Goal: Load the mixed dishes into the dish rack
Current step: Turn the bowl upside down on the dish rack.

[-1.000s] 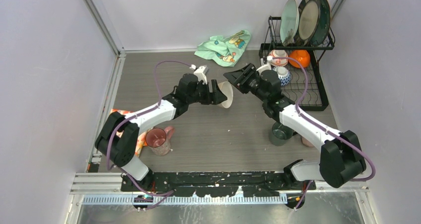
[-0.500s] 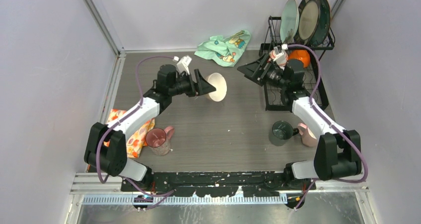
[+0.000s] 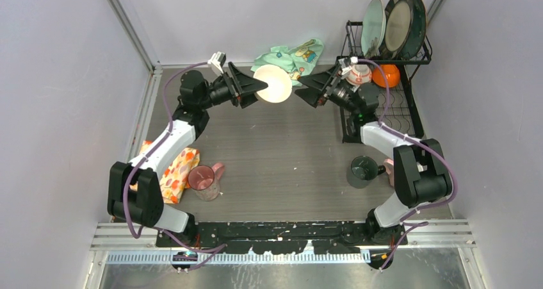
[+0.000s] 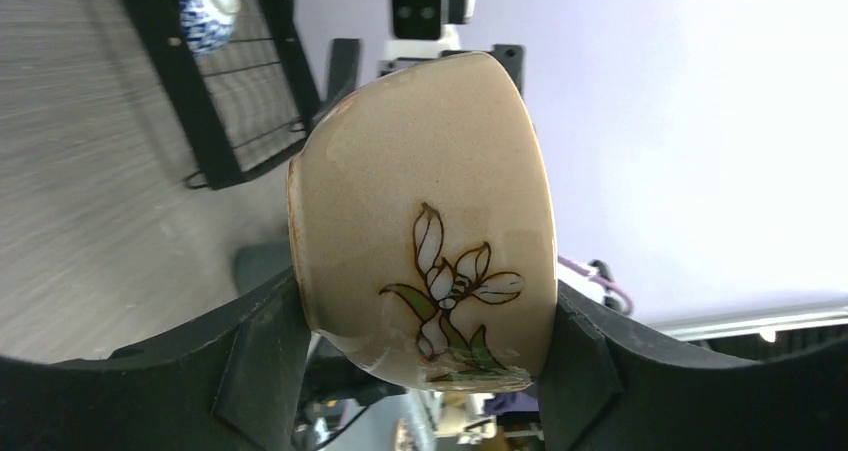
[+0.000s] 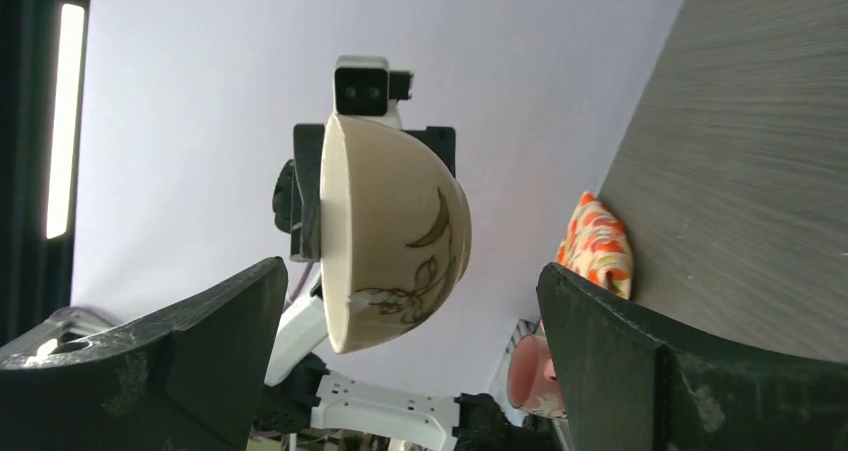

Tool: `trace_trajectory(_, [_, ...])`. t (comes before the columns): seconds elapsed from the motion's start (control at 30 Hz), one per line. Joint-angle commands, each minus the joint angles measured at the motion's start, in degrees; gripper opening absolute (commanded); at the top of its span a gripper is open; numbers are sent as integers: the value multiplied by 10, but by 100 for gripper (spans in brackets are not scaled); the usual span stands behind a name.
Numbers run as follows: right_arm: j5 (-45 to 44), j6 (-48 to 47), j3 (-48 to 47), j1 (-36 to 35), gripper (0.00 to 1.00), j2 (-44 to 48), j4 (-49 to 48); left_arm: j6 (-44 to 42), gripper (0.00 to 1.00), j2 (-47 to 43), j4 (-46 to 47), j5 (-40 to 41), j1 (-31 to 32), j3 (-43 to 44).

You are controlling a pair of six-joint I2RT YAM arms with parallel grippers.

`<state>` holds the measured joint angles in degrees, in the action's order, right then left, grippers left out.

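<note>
My left gripper (image 3: 255, 88) is shut on a beige bowl (image 3: 273, 84) with a painted flower (image 4: 450, 281) and holds it upright, above the table near the back. Both fingers press on it, one at the rim and one at the base. My right gripper (image 3: 308, 86) faces the bowl (image 5: 390, 231) from the right with its jaws wide open, apart from it. The black dish rack (image 3: 410, 132) stands at the back right, with three plates (image 3: 397, 23) upright on its upper shelf. Its basket holds a red-patterned bowl (image 3: 358, 75), an orange bowl (image 3: 387, 75) and a blue-patterned bowl (image 4: 205, 11).
A mint-green cloth (image 3: 291, 59) lies at the back, behind the bowl. An orange floral cloth (image 3: 174, 173) and a pink cup (image 3: 205, 179) sit front left. A dark green cup (image 3: 363, 172) and another pink cup (image 3: 392, 175) stand front right by my right arm.
My left arm has carried the bowl up and toward the back of the table. My right gripper has swung back toward the rack, opened wide and turned to face the bowl.
</note>
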<state>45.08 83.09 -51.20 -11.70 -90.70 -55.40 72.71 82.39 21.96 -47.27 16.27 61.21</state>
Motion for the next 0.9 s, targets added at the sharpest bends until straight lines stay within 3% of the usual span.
trace_trajectory(0.0, [-48,61,-8,-49,100,-13,-100,148,22,-3,178,-20,0,10])
trace_trajectory(0.47, [-143,147,-10,-104,100,-58,-170,165,21,16,199,-2,-1,-11])
trace_trajectory(0.67, [-164,144,-16,-126,100,-54,-129,168,21,19,208,5,-1,-19])
trace_trajectory(0.87, [-183,112,-17,-142,95,-28,-28,167,21,16,211,6,0,-28])
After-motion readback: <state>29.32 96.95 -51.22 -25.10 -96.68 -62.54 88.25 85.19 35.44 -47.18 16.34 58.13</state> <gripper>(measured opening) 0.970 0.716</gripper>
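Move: My left hand already holds the cream bowl, opening up; its middle is about 4 cm right of that hand and 1 cm ahead, level. My open right hand waits some 14 cm to the left hand's right, 1 cm back and 2 cm lower. From the right hand the bowl is roughly 10 cm left, 2 cm ahead, 2 cm up; the blue-white bowl in the rack is about 13 cm ahead, 23 cm right, 26 cm below; the green cloth 24 cm ahead, 2 cm left, 29 cm below. I bring my wide-open right hand left about 7 cm to the bowl, quickly at first and then easing in, rolling it some 15 degrees so its fingers come around the bowl, one over the rim and one under the base, without closing. My left hand keeps its grip, rising about 3 cm and settling back 2 cm while it rolls roughly 10 degrees. ##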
